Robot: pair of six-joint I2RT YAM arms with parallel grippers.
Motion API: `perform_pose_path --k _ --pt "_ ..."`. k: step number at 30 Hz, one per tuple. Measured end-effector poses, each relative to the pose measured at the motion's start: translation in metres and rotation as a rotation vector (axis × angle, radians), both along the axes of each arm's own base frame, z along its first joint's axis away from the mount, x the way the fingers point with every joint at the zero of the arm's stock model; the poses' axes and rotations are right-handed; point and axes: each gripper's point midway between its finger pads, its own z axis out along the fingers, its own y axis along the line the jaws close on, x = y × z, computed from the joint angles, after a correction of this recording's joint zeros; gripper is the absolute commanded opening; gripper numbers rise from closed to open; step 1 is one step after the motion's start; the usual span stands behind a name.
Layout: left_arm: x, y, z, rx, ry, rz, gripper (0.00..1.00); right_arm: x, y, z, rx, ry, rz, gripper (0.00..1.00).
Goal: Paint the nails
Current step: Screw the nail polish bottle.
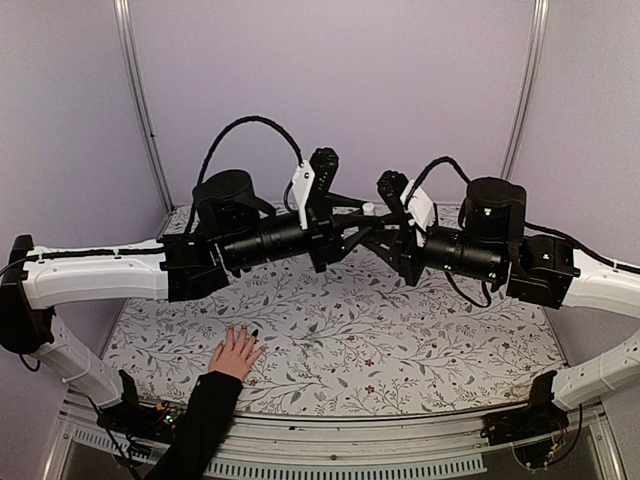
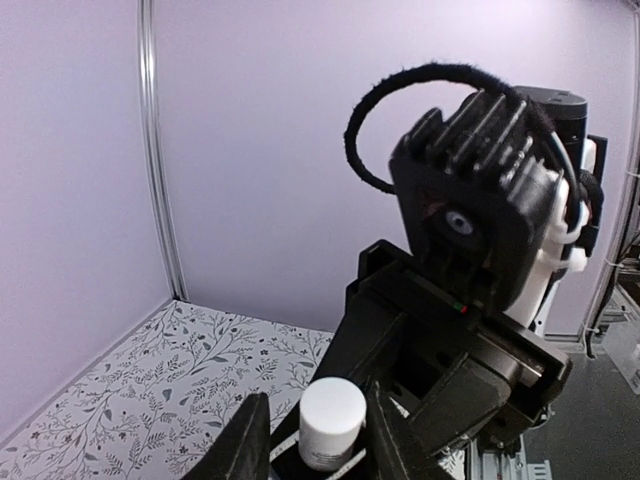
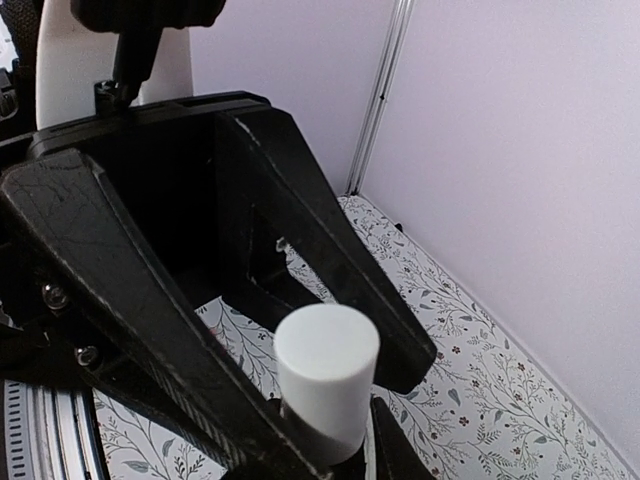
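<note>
A light-skinned hand (image 1: 237, 352) in a black sleeve rests with fingers spread on the floral tabletop at the near left. At least one of its nails (image 1: 244, 331) is dark. Both arms are raised above the table's middle, well away from the hand. My right gripper (image 1: 388, 225) (image 3: 345, 457) is shut on a small dark bottle, whose white cap (image 3: 326, 375) (image 2: 332, 418) (image 1: 368, 208) sticks up. My left gripper (image 1: 362, 214) (image 2: 315, 437) stands open around the cap; one finger (image 2: 388, 432) is at the cap's side, and the other (image 2: 243, 442) is a small gap away.
The floral tabletop (image 1: 400, 340) is enclosed by lilac walls at the back and both sides, with metal posts (image 1: 140, 100) in the back corners. The arm bases and cabling sit along the near edge (image 1: 330, 445).
</note>
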Motion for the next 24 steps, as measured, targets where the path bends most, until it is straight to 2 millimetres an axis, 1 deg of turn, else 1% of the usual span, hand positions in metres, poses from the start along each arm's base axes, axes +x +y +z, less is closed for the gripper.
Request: perform_pose_path --k 6,8,11,13,15,19,24 --pt "0.001 0.000 0.000 0.003 -0.004 0.011 0.07 0.002 0.003 -0.005 -0.011 0.004 -0.004 0.00" --pt "0.000 0.000 0.000 0.007 -0.014 0.008 0.01 0.002 0.003 -0.005 -0.013 0.003 -0.003 0.00" --pt "-0.004 0.000 0.000 0.018 -0.030 -0.030 0.00 -0.002 0.004 -0.006 -0.018 0.001 0.022 0.00" --pt "-0.010 0.001 0.000 0.026 -0.047 -0.080 0.00 -0.008 0.006 -0.005 -0.020 -0.002 0.064 0.00" --pt "-0.020 0.002 0.002 0.032 -0.076 -0.152 0.00 -0.020 0.007 -0.002 -0.018 -0.009 0.133 0.00" --pt "-0.049 0.004 0.004 0.056 -0.135 -0.307 0.00 -0.051 0.009 0.001 -0.015 -0.010 0.309 0.00" --pt "-0.078 0.005 0.005 0.089 -0.175 -0.485 0.00 -0.086 0.012 0.002 -0.008 -0.004 0.518 0.00"
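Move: The nail polish bottle's white cap stands between your open left fingers, practically at the left hand point, perhaps 1 cm to its right. The bottle body, still held upright in the right gripper, lies under the cap, about 1 cm right of the left hand point and 3 cm below it. From the right hand point the cap is straight above by about 3 cm, with the body right between the right fingers. Shut the left gripper on the white cap while the right keeps its hold on the bottle below. Then draw both hands back together about 8 cm, yawing the left wrist clockwise and the right counter-clockwise, some 30 degrees each, so the cap is twisted clockwise against the body. ##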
